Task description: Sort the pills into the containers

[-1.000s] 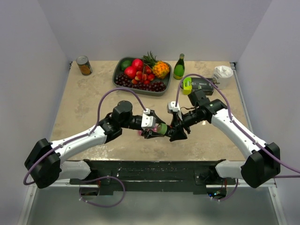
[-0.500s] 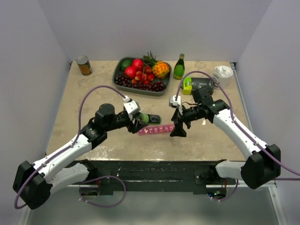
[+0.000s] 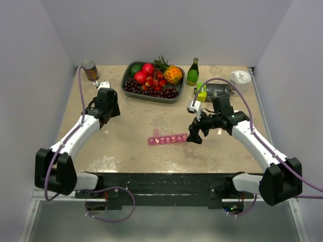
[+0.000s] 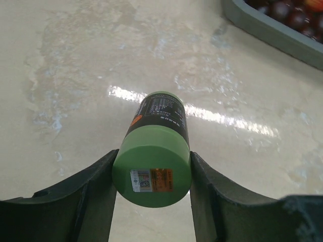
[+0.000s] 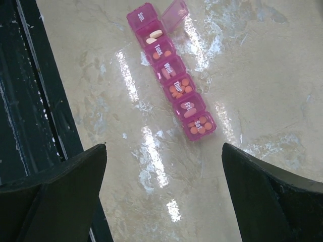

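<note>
The pink pill organizer lies flat in the table's middle. In the right wrist view the organizer shows its day-labelled compartments holding orange and pale pills, and the lid at its far end stands open. My right gripper hovers just right of the strip, open with nothing between its fingers. My left gripper is far off at the left side of the table. It is shut on a dark bottle with a green cap, cap end toward the camera.
A grey tray of fruit sits at the back centre; its rim shows in the left wrist view. A tin can stands back left. A green glass bottle, a dark device with a yellow-green part and a white cup are back right.
My left arm has swung from the centre to the far left, carrying the green-capped bottle. My right gripper has opened and drawn back slightly to the right of the organizer.
</note>
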Controlling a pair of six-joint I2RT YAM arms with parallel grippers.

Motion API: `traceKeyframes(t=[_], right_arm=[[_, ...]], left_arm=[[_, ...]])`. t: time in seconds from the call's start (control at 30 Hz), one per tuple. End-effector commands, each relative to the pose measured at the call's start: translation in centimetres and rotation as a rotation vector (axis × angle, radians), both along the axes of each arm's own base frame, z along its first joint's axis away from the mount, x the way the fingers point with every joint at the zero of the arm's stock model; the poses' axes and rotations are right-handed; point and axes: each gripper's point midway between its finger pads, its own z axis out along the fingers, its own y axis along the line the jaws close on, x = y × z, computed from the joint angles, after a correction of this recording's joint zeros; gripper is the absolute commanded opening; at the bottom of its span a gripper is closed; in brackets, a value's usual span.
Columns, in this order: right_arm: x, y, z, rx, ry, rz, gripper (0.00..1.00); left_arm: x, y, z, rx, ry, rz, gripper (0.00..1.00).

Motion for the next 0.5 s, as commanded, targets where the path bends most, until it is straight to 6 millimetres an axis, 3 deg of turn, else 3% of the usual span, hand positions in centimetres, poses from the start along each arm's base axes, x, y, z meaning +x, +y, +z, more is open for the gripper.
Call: traceKeyframes(t=[0.0, 0.1, 0.3, 0.4, 0.43, 0.47], right_arm=[[0.7, 0.2, 0.9, 0.025, -0.051, -0.013, 0.99], [0.5, 0.2, 1.1, 0.032, -0.060, -0.010, 0.99], [0.2, 0.2, 1.0, 0.039, -0.066, 0.000, 0.99], [0.1, 0.2, 0.9, 0.041, -0.068, 0.004, 0.99], [0.1, 0.2, 0.8, 0.040, -0.068, 0.004, 0.99], [0.1, 0.2, 0.7, 0.038, -0.070, 0.005, 0.99]], left_arm=[[2.6, 2.8, 0.2, 0.036, 0.028, 0.161, 0.00], [3.4, 4.1, -1.3, 0.032, 0.067, 0.171, 0.00], [4.5, 3.8, -3.1, 0.005, 0.135, 0.146, 0.05], [4.6, 4.1, -2.7, 0.002, 0.129, 0.160, 0.28], [4.6, 4.2, -2.6, 0.003, 0.126, 0.162, 0.42], [4.5, 4.3, -2.3, 0.001, 0.119, 0.167, 0.47]])
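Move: The left hand still holds the green pill bottle; the bare patch of table it is being taken to lies about 4 cm ahead, 4 cm to the left and 8 cm below. From this hand the tin can stands some 22 cm ahead and 13 cm left, and the fruit tray's middle about 19 cm ahead and 23 cm right. From the idle right hand that patch is roughly 15 cm ahead and 47 cm left. The left hand lowers the gripped bottle about 5 cm towards the table, also carrying it forward and left. ##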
